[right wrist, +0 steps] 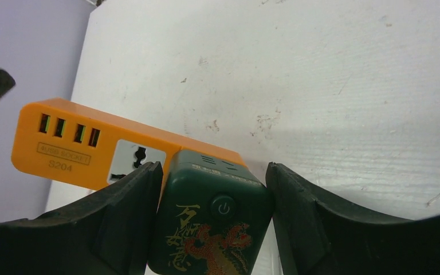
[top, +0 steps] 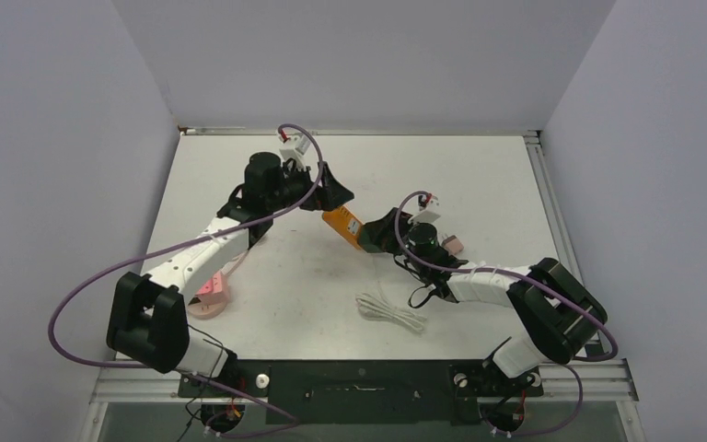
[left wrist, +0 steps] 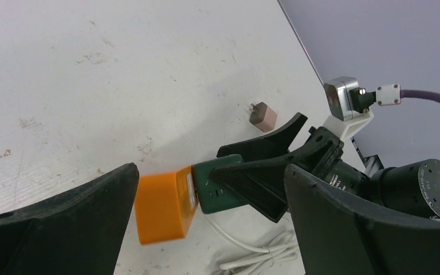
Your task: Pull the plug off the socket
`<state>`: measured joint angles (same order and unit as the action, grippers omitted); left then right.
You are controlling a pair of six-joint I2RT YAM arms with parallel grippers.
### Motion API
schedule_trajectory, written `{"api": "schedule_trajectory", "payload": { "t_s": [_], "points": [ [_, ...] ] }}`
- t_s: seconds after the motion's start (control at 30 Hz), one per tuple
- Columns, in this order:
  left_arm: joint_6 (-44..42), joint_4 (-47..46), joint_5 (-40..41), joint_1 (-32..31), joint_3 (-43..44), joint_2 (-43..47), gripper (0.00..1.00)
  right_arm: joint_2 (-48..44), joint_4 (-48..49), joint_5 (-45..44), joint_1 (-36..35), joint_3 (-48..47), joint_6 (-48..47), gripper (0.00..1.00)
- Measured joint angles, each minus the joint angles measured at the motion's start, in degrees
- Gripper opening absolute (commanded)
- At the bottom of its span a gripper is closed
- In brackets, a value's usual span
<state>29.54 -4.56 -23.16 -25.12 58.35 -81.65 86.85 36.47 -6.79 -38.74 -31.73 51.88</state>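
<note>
The orange socket strip carries a dark green plug cube with a dragon print, seated against its face. My right gripper is shut on the green plug, one finger on each side. In the left wrist view the socket looks blurred, with the plug at its right end. My left gripper stands wide open around the socket's free end, its fingers not pressing on it. From the top view, the socket lies between the left gripper and the right gripper.
A coiled white cable lies on the table in front of the right arm. A small brown adapter sits just right of the right wrist. A pink object rests under the left arm.
</note>
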Motion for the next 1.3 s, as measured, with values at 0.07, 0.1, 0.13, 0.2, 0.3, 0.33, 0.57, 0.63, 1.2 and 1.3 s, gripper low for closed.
{"api": "schedule_trajectory", "payload": {
  "t_s": [0.07,0.1,0.13,0.2,0.3,0.33,0.57,0.63,1.2,1.3],
  "points": [
    [-0.2,1.6,-2.7,1.6,2.2,-1.6,0.96,-0.1,0.1,0.8,0.2,0.0,-3.9,0.05],
    [-0.5,2.7,-3.8,2.1,3.2,-2.5,0.96,-0.1,0.1,1.3,0.5,0.0,-5.5,0.05],
    [-0.9,4.0,-4.8,2.4,4.2,-3.4,0.96,-0.1,0.3,1.9,0.5,0.1,-6.8,0.05],
    [-2.1,7.3,-7.1,2.7,6.4,-5.6,0.96,-0.1,1.1,3.1,1.0,0.5,-8.9,0.05],
    [-4.6,12.3,-9.5,2.7,8.4,-8.5,0.96,-0.1,2.6,4.4,1.7,1.8,-11.0,0.05],
    [-5.4,14.1,-10.0,2.7,8.5,-8.9,0.96,-0.1,3.0,4.7,2.0,2.1,-11.5,0.05],
    [-7.0,19.3,-12.1,4.4,4.7,-9.4,0.96,-0.1,4.7,5.9,2.1,2.9,-14.0,0.05],
    [-5.9,19.4,-13.4,5.3,2.4,-9.4,0.98,-0.1,5.3,5.9,2.1,3.3,-14.2,0.05],
    [0.4,14.8,-20.9,5.6,0.8,-14.9,0.09,0.3,6.2,2.3,0.3,3.7,-16.4,0.05],
    [0.7,14.5,-20.7,5.4,0.7,-15.5,0.0,0.3,5.2,-1.1,-1.2,3.5,-16.7,0.05]
  ]
}}
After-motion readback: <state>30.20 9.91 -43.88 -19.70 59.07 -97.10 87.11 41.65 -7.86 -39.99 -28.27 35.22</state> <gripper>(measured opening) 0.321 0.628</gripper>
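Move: Below the open left hand, about 12 cm down, 4 cm back and 1 cm to the right, lies the middle of the orange socket. The green plug block joined to it is about 5 cm back, 7 cm right and 12 cm below that hand; the white cable coil is 16 cm back, 11 cm right and 22 cm below. From the right hand, which holds the green block, the socket's middle is about 3 cm ahead, 7 cm left and nearly level. Sinking some 11 cm and drawing back about 4 cm, the left hand comes down to the socket's free end, its fingers tipping down by about 30 degrees, then closes on it and pinches it by its sides. The right hand keeps its grip on the green block, easing down about 1 cm while it rolls its left side down and tips up a little. ##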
